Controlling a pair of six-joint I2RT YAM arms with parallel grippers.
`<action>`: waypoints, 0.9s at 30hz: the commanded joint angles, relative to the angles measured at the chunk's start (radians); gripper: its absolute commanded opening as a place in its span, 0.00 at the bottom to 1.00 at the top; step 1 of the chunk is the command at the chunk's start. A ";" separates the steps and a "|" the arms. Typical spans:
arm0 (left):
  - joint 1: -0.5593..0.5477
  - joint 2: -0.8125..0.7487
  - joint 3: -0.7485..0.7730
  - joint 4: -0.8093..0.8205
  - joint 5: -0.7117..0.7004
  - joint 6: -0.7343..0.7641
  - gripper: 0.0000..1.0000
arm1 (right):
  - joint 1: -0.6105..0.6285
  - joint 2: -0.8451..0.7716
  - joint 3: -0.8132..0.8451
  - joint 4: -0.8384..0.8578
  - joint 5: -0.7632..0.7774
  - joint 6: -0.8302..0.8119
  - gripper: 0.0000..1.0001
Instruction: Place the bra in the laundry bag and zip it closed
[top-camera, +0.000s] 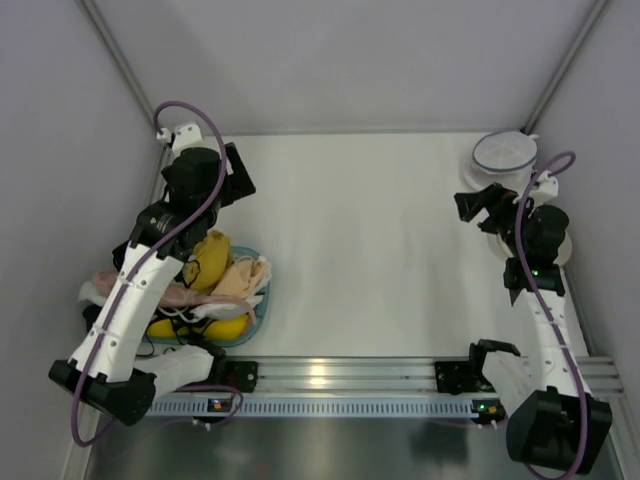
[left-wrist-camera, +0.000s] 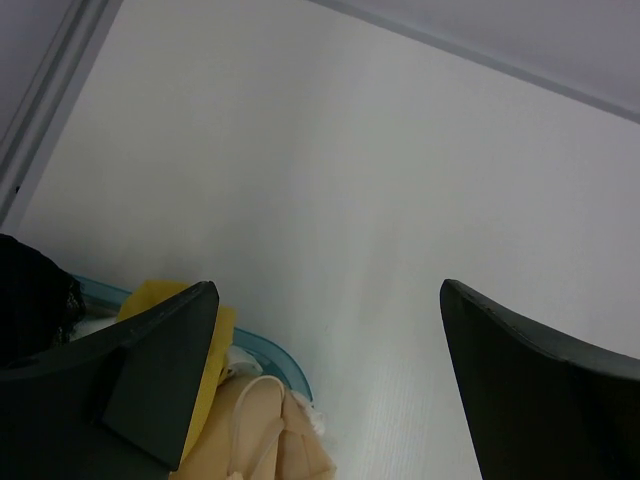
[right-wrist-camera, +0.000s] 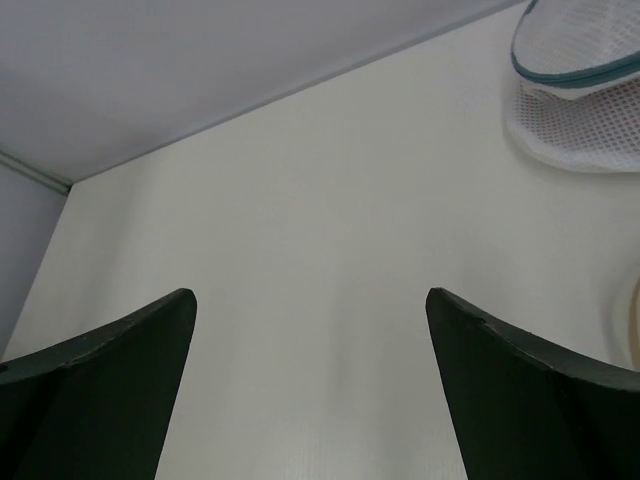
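Observation:
The mustard-yellow bra (top-camera: 209, 258) lies in a heap of garments in a teal-rimmed basket (top-camera: 262, 300) at the left. A corner of it shows in the left wrist view (left-wrist-camera: 150, 297). My left gripper (top-camera: 240, 172) is open and empty, above the table just beyond the basket; in its wrist view (left-wrist-camera: 328, 300) the jaws stand wide apart. The laundry bag (top-camera: 570, 245) with the tan rim is mostly hidden under my right arm; only a beige edge (right-wrist-camera: 632, 320) shows. My right gripper (top-camera: 470, 208) is open and empty (right-wrist-camera: 310, 300), left of that bag.
Peach (top-camera: 240, 278) and pink (top-camera: 110, 280) garments lie with the bra in the basket; the peach one shows in the left wrist view (left-wrist-camera: 260, 430). A round mesh bag with a blue rim (top-camera: 505, 152) stands at the back right, also in the right wrist view (right-wrist-camera: 585, 90).

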 joint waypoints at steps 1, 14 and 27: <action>0.000 -0.015 -0.020 -0.024 0.008 0.058 0.99 | 0.010 -0.009 0.066 -0.049 0.125 -0.020 0.99; 0.002 -0.072 -0.334 0.345 0.280 0.182 0.99 | -0.156 0.092 0.215 -0.456 0.724 -0.026 0.99; 0.000 -0.112 -0.389 0.348 0.278 0.178 0.99 | -0.231 0.325 0.026 -0.054 0.509 -0.099 1.00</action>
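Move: The tan-rimmed laundry bag lies about 20 cm to the right of the right hand, level with it fore and aft, and some 22 cm below. The teal-rimmed mesh bag is about 16 cm ahead and 13 cm right. From the left hand, the beige bra in the basket is roughly 9 cm back, 2 cm right and 28 cm below; the yellow bra lies some 5 cm back and 4 cm left. Swinging right by some 18 cm and drawing back a little, the open right hand turns clockwise about 45 degrees and tips down, then sinks steeply towards the tan-rimmed bag, its fingers still clear of it as far as can be seen. The open left hand drops about 10 cm beside the basket while shifting slightly right and turning clockwise, then eases up a little. ##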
